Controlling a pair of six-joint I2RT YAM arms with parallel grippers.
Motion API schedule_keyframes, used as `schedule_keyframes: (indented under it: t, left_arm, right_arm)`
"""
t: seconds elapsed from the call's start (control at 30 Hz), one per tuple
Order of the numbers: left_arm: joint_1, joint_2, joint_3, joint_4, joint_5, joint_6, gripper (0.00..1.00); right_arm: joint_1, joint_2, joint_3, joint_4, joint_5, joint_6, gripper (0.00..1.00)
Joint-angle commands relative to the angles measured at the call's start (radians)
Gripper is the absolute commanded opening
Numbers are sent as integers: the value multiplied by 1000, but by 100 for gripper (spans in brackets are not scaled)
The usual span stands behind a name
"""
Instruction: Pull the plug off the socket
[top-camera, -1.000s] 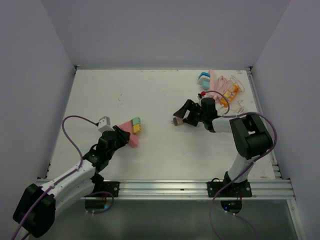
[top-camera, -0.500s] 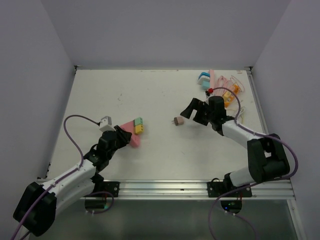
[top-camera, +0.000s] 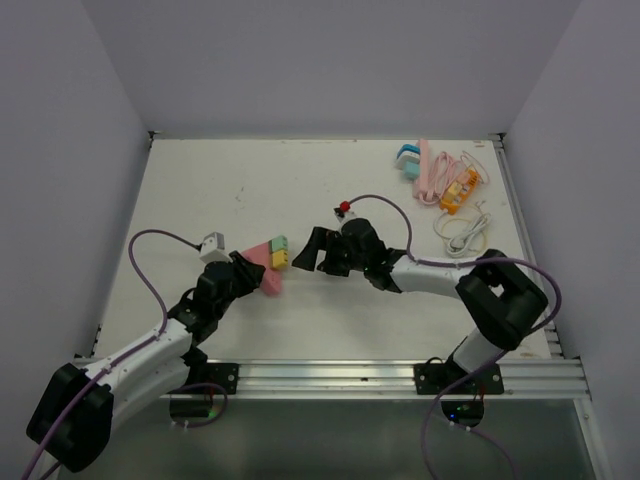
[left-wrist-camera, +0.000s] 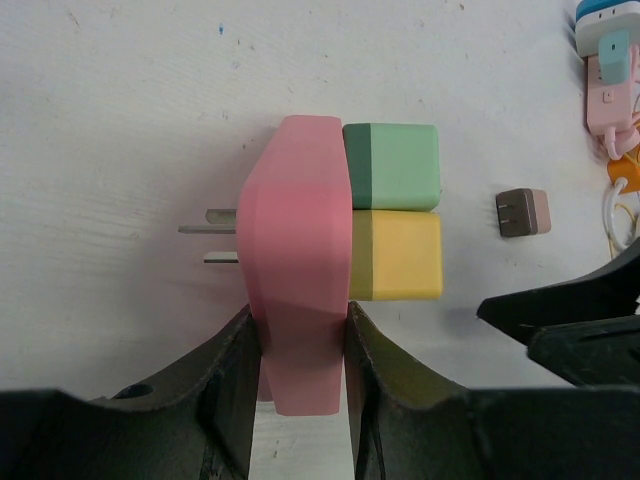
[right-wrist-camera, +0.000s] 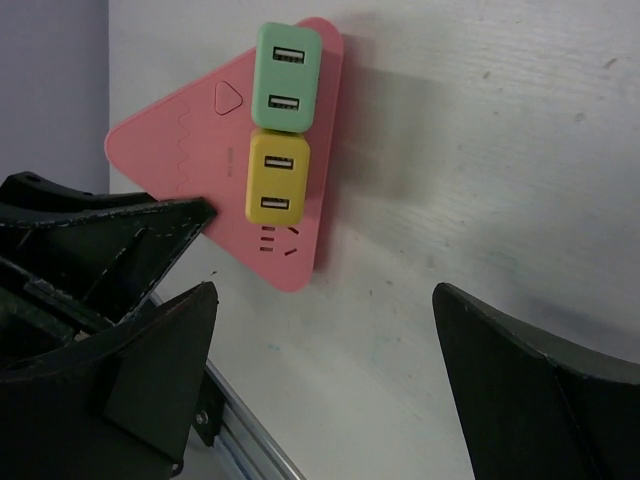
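A pink triangular socket (top-camera: 258, 264) is held up off the table with a green plug (top-camera: 277, 242) and a yellow plug (top-camera: 277, 258) seated side by side in it. My left gripper (left-wrist-camera: 298, 330) is shut on the socket's (left-wrist-camera: 298, 270) narrow end. The green plug (left-wrist-camera: 392, 165) and yellow plug (left-wrist-camera: 397, 255) stick out to the right. My right gripper (right-wrist-camera: 325, 290) stands open just short of the socket (right-wrist-camera: 170, 140), nothing between its fingers; in the top view the right gripper (top-camera: 304, 252) is right of the plugs. A brown plug (left-wrist-camera: 523, 212) lies loose on the table.
A heap of pink, blue and orange chargers and cables (top-camera: 440, 175) sits at the back right, with a coiled white cable (top-camera: 462, 232) nearer. My white left wrist camera sits left of the socket. An aluminium rail (top-camera: 400, 375) runs along the front edge.
My right gripper let go of the brown plug, drew back, then swung left across the table to the socket's plugs. The left gripper and the socket have stayed put.
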Motion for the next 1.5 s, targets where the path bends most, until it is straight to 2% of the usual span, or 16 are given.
schedule_keyframes:
  t: [0.0, 0.17, 0.33, 0.53, 0.57, 0.63, 0.67, 0.73, 0.77, 0.83, 0.87, 0.9, 1.13, 1.47]
  left_arm:
    - [3, -13, -15, 38, 12, 19, 0]
    - [1, -27, -15, 29, 14, 16, 0]
    - [1, -22, -18, 31, 13, 18, 0]
    - [1, -18, -18, 35, 12, 18, 0]
    - [1, -16, -18, 34, 12, 18, 0]
    - [1, -13, -20, 26, 3, 15, 0]
    - [1, -11, -20, 23, -5, 10, 0]
    - [1, -11, -18, 14, -11, 4, 0]
    - [1, -11, -18, 12, -19, 1, 0]
    - [1, -18, -17, -9, -32, -7, 0]
    - [1, -19, -15, -23, -40, -20, 0]
    - [1, -25, -14, -41, -66, -30, 0]
    - [1, -65, 2, -218, -175, -94, 0]
    - [1, -19, 38, -339, -275, -145, 0]
  right_arm:
    - [49, 83, 101, 95, 62, 54, 93]
    - [67, 230, 172, 180, 15, 97, 88]
    - [70, 286, 215, 185, 5, 103, 84]
    - [72, 335, 245, 203, -19, 108, 73]
    - [73, 340, 249, 205, -24, 110, 67]
    - [72, 347, 241, 220, -39, 116, 62]
    - [72, 349, 235, 228, -42, 117, 54]
    - [73, 347, 213, 254, -51, 117, 45]
    - [73, 347, 207, 257, -53, 117, 32]
    - [72, 343, 186, 266, -56, 117, 18]
    - [72, 335, 180, 269, -56, 117, 5]
    - [70, 329, 175, 271, -56, 116, 0]
    - [63, 269, 120, 280, -65, 113, 0]
    - [26, 206, 72, 211, -45, 152, 0]
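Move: The yellow plug sits about 8 cm to the right hand's left, roughly 2 cm farther out and 3 cm lower, on the face of the pink socket; from the left hand, which already pinches the socket, it lies some 4 cm ahead and 5 cm to the right, about level. The green plug is about 4 cm beyond the yellow one, and the socket's middle some 3 cm to the yellow plug's left. The loose grey plug lies 10 cm ahead and 11 cm to the right of the right hand. The right hand sweeps left about 8 cm with its fingers open, sinking some 3 cm and edging forward to the yellow plug, where the fingers close and pinch it by its sides, next to the green plug. It then keeps its grip and begins to pull, drawing about 1.5 cm back to the right and as much towards the base, while the left hand keeps hold of the socket, shifts back about 1.5 cm and tips down some 5 degrees. ##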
